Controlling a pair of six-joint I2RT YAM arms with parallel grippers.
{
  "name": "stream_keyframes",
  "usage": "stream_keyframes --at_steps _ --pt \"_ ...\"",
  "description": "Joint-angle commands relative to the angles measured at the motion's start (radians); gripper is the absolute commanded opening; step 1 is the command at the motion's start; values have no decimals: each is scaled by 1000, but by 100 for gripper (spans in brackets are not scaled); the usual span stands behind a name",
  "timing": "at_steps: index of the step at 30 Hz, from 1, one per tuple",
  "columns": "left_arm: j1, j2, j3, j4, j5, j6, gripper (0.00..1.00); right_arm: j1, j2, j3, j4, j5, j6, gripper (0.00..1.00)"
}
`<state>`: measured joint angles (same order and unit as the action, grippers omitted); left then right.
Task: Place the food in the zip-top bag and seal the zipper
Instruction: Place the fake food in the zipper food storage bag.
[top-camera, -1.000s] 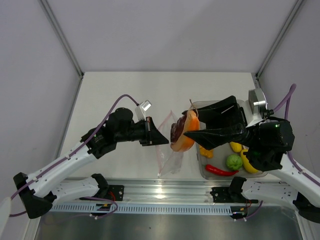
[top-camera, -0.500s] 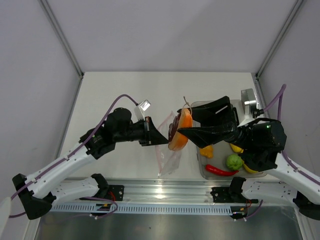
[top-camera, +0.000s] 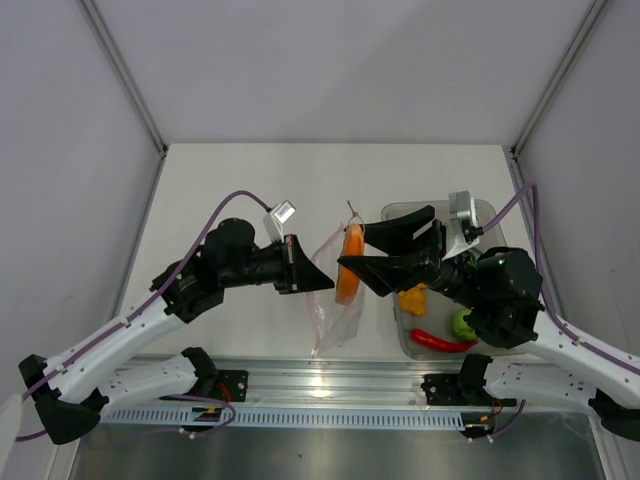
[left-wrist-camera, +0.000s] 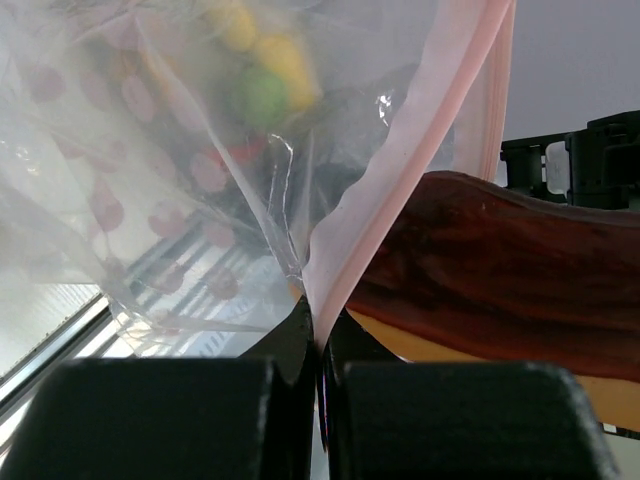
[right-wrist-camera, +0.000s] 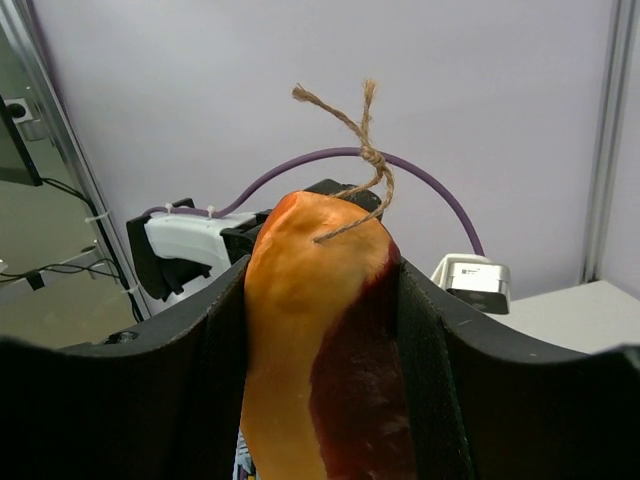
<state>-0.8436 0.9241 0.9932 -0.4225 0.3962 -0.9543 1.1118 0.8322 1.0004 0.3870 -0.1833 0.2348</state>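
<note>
My left gripper is shut on the pink zipper strip of the zip-top bag, holding the clear spotted bag up off the table. My right gripper is shut on a curved piece of food, orange with a reddish-brown side and a twine loop on top. That piece hangs right at the bag's mouth, beside the pink strip. Whether it is inside the mouth, I cannot tell.
A rigid clear bin on the right holds a red chili, a green round fruit and an orange chunk, partly hidden under my right arm. The metal rail runs along the near edge.
My right gripper has carried the curved piece left, from above the bin's edge to the bag's mouth. The left gripper and bag have barely moved.
</note>
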Motion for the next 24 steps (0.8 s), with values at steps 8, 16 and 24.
stream_keyframes --at_steps 8,16,24 --pt "14 -36 -22 63 6 -37 1 10 -85 -25 -11 48 -12 74" --pt "14 -50 -39 160 65 -84 1 10 -90 -32 -51 79 -20 100" --pt "15 -73 -39 140 46 -78 1 10 -120 42 -210 276 -34 99"
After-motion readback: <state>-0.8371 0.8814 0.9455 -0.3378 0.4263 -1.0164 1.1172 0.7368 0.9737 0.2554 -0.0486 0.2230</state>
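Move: The fake food is already in the right fingers, hanging upright with its lower end at the zip-top bag's mouth; the mouth's middle lies about 16 cm below the right hand and 2 cm to its left. An orange piece in the tray is some 17 cm to that hand's right, 8 cm ahead and 45 cm down, the red chili about 25 cm right, level with it and equally low. From the left hand, pinching the rim, the mouth is roughly 5 cm right at its own height, the food's middle 9 cm above that. The food is let go over the open bag: the right hand shifts about 2 cm to the right as its fingers spread from roughly half to fully open, then eases forward and down by 2 cm or less. The left hand keeps its shut pinch on the bag's rim, rising about a centimetre overall. ##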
